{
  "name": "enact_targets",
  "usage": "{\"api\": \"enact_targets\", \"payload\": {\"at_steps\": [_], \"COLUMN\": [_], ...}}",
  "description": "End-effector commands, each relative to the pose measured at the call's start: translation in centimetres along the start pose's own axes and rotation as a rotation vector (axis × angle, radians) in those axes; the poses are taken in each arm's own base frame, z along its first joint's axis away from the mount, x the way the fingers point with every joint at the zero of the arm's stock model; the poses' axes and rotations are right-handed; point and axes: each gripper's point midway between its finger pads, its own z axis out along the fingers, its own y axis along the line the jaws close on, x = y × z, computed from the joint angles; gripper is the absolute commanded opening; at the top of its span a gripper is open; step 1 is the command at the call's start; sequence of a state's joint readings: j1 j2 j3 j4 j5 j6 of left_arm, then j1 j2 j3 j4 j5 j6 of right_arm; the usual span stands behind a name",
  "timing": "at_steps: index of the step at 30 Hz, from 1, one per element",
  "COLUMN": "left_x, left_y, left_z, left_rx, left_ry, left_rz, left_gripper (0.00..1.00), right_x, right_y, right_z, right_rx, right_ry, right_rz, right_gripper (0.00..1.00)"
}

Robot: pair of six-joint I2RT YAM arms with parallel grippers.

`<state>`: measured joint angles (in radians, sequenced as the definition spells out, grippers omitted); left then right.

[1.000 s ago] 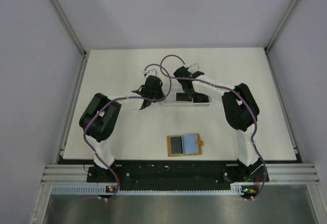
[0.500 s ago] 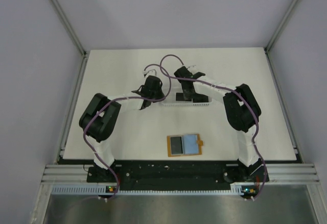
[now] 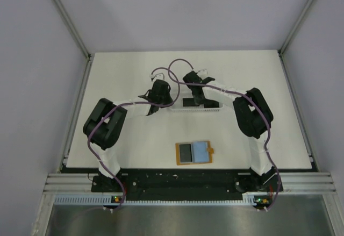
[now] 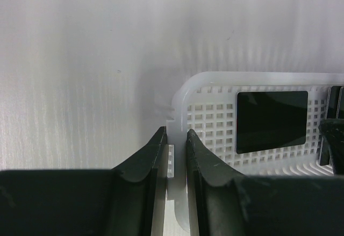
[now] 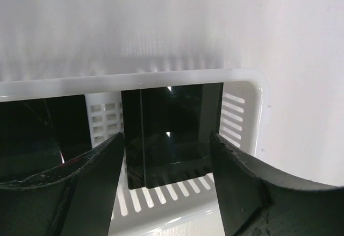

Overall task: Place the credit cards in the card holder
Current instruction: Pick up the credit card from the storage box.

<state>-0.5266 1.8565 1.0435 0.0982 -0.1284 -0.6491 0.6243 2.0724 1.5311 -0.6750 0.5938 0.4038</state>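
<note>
The card holder (image 3: pixel 194 153) lies open near the table's front, orange-tan, with a dark card (image 3: pixel 185 152) on its left half and a pale blue panel on its right. More black credit cards (image 5: pixel 166 131) rest in the white slotted tray (image 3: pixel 210 108). My right gripper (image 5: pixel 165 139) hangs open over the tray's right end, its fingers on either side of these cards without touching them. My left gripper (image 4: pixel 176 139) is shut on the tray's left end wall (image 4: pixel 180 112). In the left wrist view another black card (image 4: pixel 271 120) lies flat on the tray's grid floor.
The tray's far rim (image 5: pixel 134 80) runs across the right wrist view, with bare white table beyond it. Grey walls with metal posts (image 3: pixel 67 18) enclose the table on three sides. Purple cables (image 3: pixel 177 64) loop above both wrists.
My right gripper has shifted slightly to the left over the tray and its fingers have spread a little. The left arm and the holder have not moved.
</note>
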Motion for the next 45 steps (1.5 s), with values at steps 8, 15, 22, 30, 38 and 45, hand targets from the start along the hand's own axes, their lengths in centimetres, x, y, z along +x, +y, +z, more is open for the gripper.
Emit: {"api": "enact_targets", "payload": {"at_steps": [8, 15, 22, 30, 38, 45], "left_x": [1.2, 1.2, 1.2, 1.1, 1.3, 1.2], "left_y": [2.7, 2.7, 2.7, 2.8, 2.9, 2.9], "left_z": [-0.4, -0.4, -0.4, -0.4, -0.3, -0.4], "left_rx": [-0.090, -0.090, -0.089, -0.090, -0.093, -0.092], "left_ry": [0.037, 0.039, 0.037, 0.037, 0.041, 0.038], "left_rz": [0.016, 0.015, 0.015, 0.015, 0.018, 0.013], "left_gripper": [0.00, 0.00, 0.00, 0.00, 0.00, 0.00], "right_x": [0.1, -0.3, -1.0, -0.5, 0.4, 0.9], "right_y": [-3.8, -5.4, -6.3, -6.7, -6.9, -7.6], "right_z": [-0.1, -1.1, -2.4, -2.3, -1.4, -1.7], "right_rx": [0.135, 0.137, 0.129, 0.119, 0.128, 0.141], "right_ry": [-0.022, -0.038, -0.065, -0.055, -0.028, -0.033], "right_rz": [-0.010, 0.016, 0.033, 0.051, 0.057, 0.074], "right_gripper": [0.56, 0.45, 0.40, 0.37, 0.33, 0.15]}}
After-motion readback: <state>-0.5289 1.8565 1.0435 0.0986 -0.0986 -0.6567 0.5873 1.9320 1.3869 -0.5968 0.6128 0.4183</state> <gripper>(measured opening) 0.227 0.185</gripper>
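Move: The right hand's open fingers straddle the black card stack at the box's right end, its middle about 1 cm ahead and 2 cm below. The single black card lies some 9 cm to the hand's left and about level with it front to back; the box's right wall stands roughly 5 cm to the right, also level. From the left hand, already shut on the box's left rim, the stack is some 18 cm to the right, neither ahead nor back. Rightward first: the right hand slides about 3 cm nearly level towards the box's right wall, fingers drawing in from their wide straddle, and then lifts nearly 3 cm. It eases back down about 1 cm at the end while the fingers narrow around the near-left edge of the card stack. The left hand keeps its pinch on the left rim. ##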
